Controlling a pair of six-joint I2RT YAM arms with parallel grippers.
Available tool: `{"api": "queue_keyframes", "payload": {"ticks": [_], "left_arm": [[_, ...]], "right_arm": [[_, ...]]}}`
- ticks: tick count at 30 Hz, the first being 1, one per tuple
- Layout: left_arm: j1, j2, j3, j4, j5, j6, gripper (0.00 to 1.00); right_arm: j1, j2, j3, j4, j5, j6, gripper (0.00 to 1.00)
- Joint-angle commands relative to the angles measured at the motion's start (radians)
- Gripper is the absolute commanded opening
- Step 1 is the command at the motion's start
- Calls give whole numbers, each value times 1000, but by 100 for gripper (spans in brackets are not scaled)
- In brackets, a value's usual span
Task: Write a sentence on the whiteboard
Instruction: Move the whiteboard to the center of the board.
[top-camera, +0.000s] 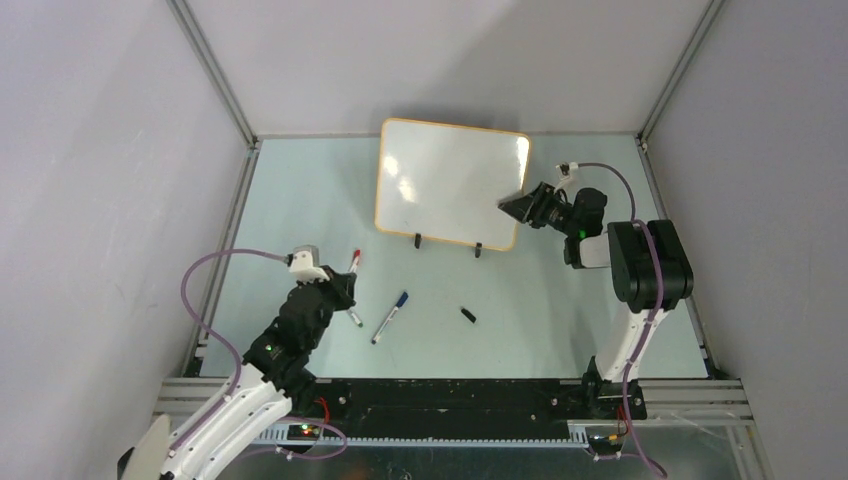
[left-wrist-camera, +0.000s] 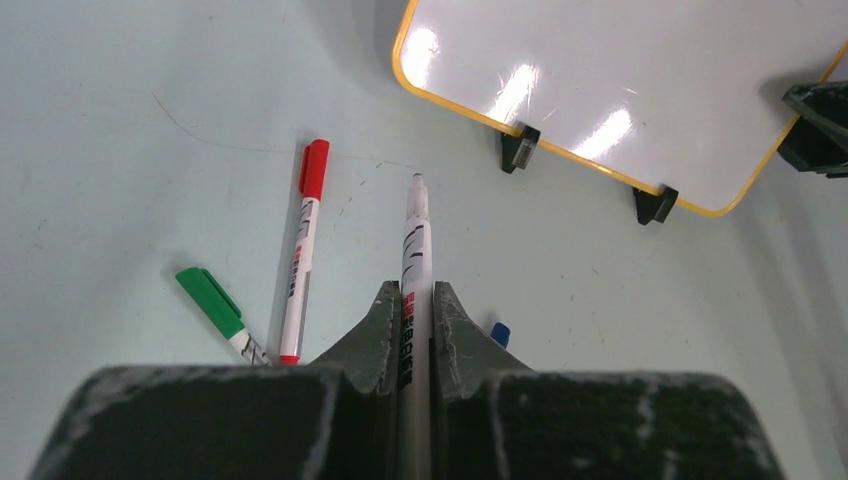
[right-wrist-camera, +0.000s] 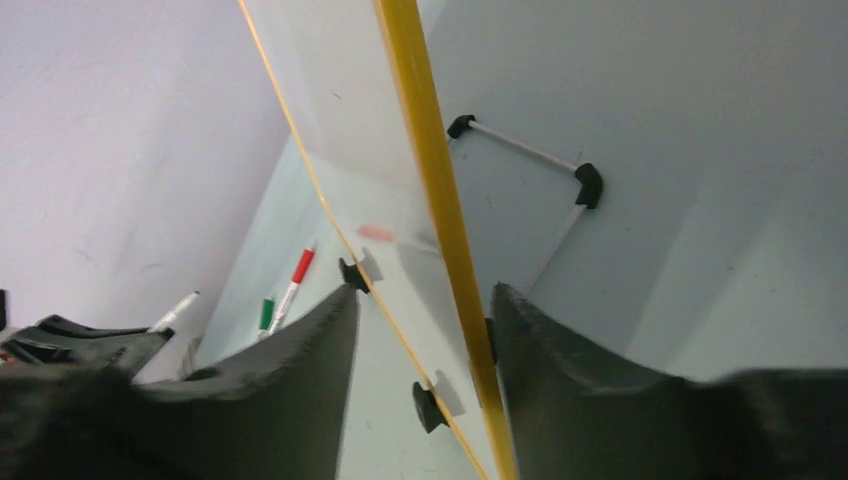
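Observation:
The whiteboard (top-camera: 450, 180) stands propped at the back middle of the table, with a yellow rim and two black clip feet. Its face (left-wrist-camera: 620, 80) is blank, and no sentence shows on it. My right gripper (top-camera: 517, 206) is at the board's right edge. In the right wrist view it (right-wrist-camera: 425, 297) is open, with the yellow rim (right-wrist-camera: 430, 150) running between the jaws close to the right finger. My left gripper (top-camera: 338, 292) is low at the front left, shut (left-wrist-camera: 412, 292) on a white uncapped marker (left-wrist-camera: 415, 235) whose tip points toward the board.
A red-capped marker (left-wrist-camera: 305, 240) and a green-capped marker (left-wrist-camera: 212, 300) lie under the left gripper. A blue-capped marker (top-camera: 390, 316) and a small black cap (top-camera: 467, 315) lie in front of the board. Frame posts and walls enclose the table.

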Motion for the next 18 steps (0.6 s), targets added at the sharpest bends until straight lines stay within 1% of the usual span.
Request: {"api": "queue_keyframes", "payload": {"ticks": [1, 2, 3, 4, 7, 8, 10, 11, 12, 13, 18], "left_arm": [[6, 22, 18, 57, 26, 28, 0], [6, 26, 18, 64, 31, 32, 0], [6, 28, 18, 68, 52, 42, 0], [6, 30, 17, 77, 64, 47, 0], [6, 30, 17, 84, 99, 54, 0], [5, 28, 17, 83, 103, 56, 0], [6, 22, 16, 82, 109, 57, 0], [5, 18, 16, 82, 110, 58, 0], [5, 16, 16, 81, 112, 58, 0], [5, 13, 14, 80, 114, 58, 0], [5, 4, 12, 71, 127, 55, 0]], "right_arm": [[-4, -7, -17, 98, -51, 39, 48], [-6, -12, -29, 103, -50, 41, 40], [-8, -22, -51, 117, -53, 47, 36], [-8, -28, -64, 126, -53, 50, 29], [-12, -57, -131, 183, -64, 70, 18], [-12, -66, -152, 190, -72, 74, 16], [-10, -81, -177, 192, -83, 68, 11], [-10, -86, -186, 182, -82, 63, 6], [-10, -96, -205, 179, -84, 54, 3], [-10, -100, -214, 174, -85, 51, 0], [-13, -173, -310, 177, -104, 48, 0]]}}
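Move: The whiteboard's middle lies about 13 cm left of the right hand, 6 cm ahead and slightly above it; its right edge already runs between the open fingers. The black cap is some 23 cm back and 10 cm left of this hand, and the blue marker about 24 cm back and 26 cm left, both roughly 11 cm lower. From the left hand the board's middle is around 25 cm ahead and 21 cm right, a little higher. Closing its fingers onto the whiteboard's right edge, the right hand pinches the yellow rim and pulls it straight back towards the robot's base by about 6 cm, nearly level and with hardly any wrist turn. The left hand keeps its marker, drifting some 2 cm right and swinging about 5 degrees clockwise. ##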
